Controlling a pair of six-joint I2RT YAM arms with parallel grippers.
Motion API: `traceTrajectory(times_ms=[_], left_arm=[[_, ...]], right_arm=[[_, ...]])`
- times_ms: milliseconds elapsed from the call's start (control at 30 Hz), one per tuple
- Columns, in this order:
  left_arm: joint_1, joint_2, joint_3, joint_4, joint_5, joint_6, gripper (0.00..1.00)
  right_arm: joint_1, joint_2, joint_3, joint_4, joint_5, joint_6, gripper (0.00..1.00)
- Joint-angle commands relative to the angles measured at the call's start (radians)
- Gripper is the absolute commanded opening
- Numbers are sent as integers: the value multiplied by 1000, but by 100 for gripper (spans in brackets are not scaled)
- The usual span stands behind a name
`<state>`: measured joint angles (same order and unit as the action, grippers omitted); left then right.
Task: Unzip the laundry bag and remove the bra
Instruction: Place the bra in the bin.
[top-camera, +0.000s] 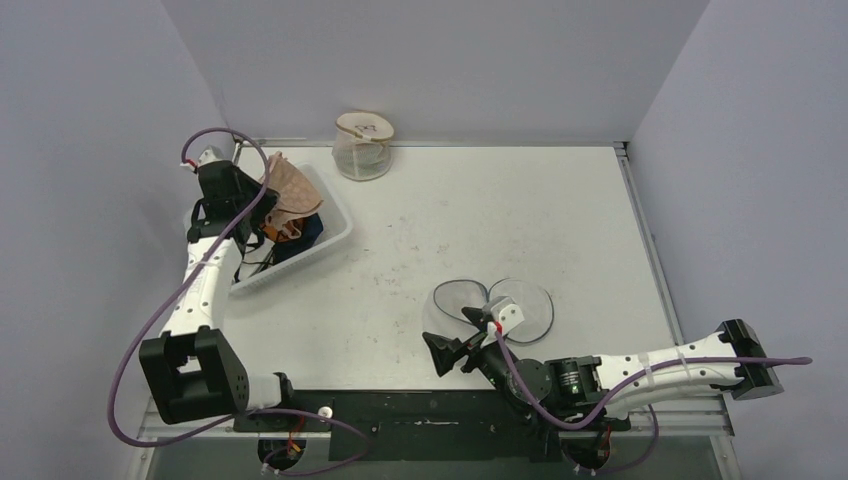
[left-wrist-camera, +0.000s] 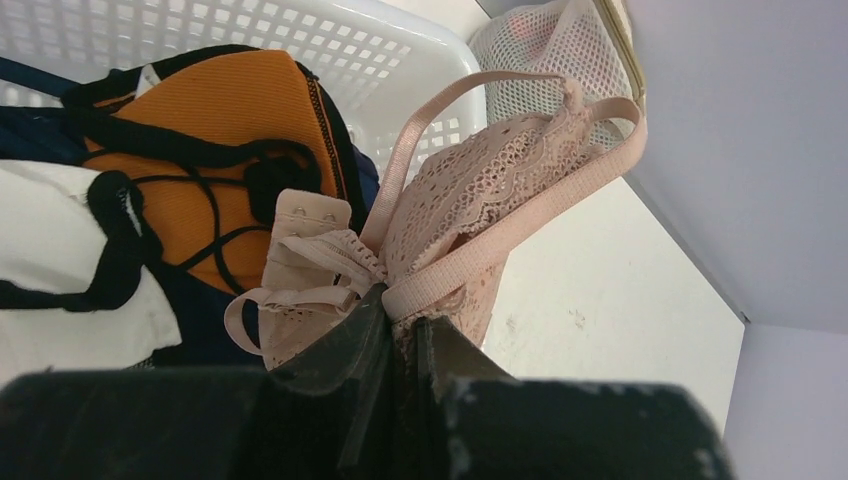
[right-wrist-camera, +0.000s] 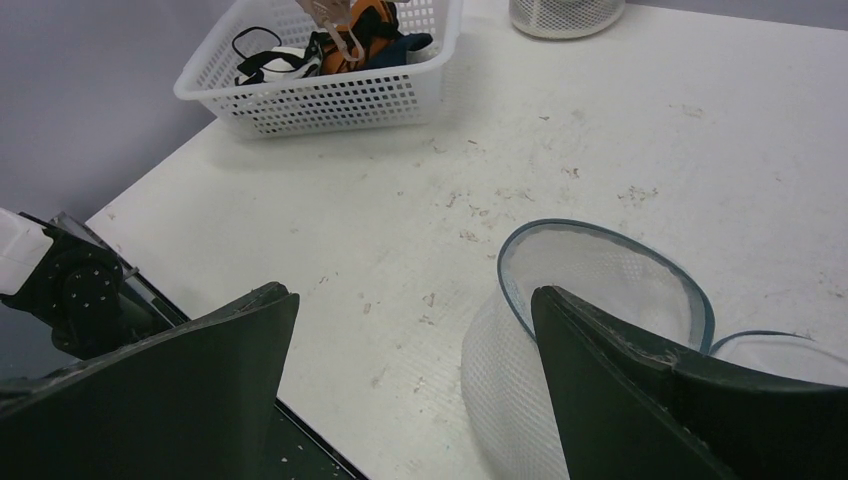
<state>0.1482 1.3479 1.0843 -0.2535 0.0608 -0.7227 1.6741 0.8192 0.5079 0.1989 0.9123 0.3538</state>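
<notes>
A beige lace bra (left-wrist-camera: 480, 190) hangs bunched over the white basket (left-wrist-camera: 330, 40), and my left gripper (left-wrist-camera: 405, 310) is shut on its strap and lace. From above, the bra (top-camera: 292, 192) sits at the left gripper (top-camera: 268, 218) over the basket (top-camera: 340, 232) at the far left. The mesh laundry bag (top-camera: 492, 306) with a blue rim lies open on the table, empty as far as I see. My right gripper (top-camera: 456, 340) hovers open over the front part of the bag. In the right wrist view its right finger overlaps the laundry bag (right-wrist-camera: 600, 290) while the right gripper (right-wrist-camera: 415, 295) holds nothing.
The basket (right-wrist-camera: 330, 100) holds an orange and black garment (left-wrist-camera: 230, 120) plus white and navy pieces. A second round mesh bag (top-camera: 363, 146) with a tan rim stands at the back against the wall. Grey walls close in the table on three sides.
</notes>
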Motion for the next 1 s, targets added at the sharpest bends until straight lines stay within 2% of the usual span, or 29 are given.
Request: traceTrajectory(times_ms=[0, 367, 667, 700, 867, 967], left_arm=[[13, 89, -14, 153, 66, -32, 0], [14, 270, -17, 194, 67, -30, 0], [14, 314, -37, 174, 29, -23, 1], [14, 302, -37, 169, 26, -23, 6], [14, 229, -28, 118, -24, -3, 53], [14, 189, -22, 71, -50, 6, 68]], right_arm=[[-8, -44, -8, -21, 32, 56, 91], [-11, -82, -36, -46, 53, 55, 91], [-11, -116, -44, -68, 58, 54, 91], [-11, -124, -46, -74, 57, 54, 91], [-11, -167, -50, -92, 53, 43, 91], [-11, -186, -42, -108, 54, 38, 91]])
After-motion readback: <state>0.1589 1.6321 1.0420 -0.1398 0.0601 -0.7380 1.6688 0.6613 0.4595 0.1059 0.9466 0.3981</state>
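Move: The left hand already grips the bra above the bin; the bin's middle lies about 16 cm below this hand, some 5 cm to its left and 3 cm back. The orange garment in the bin is about 14 cm below, 3 cm left and level fore-and-aft; the standing mesh bag is roughly 13 cm ahead and 16 cm right. From the idle right hand, the bin is about 27 cm ahead, 35 cm left and 17 cm lower. Left hand lowers the bra some 12 cm into the bin, then opens; right hand drifts 3 cm right. ##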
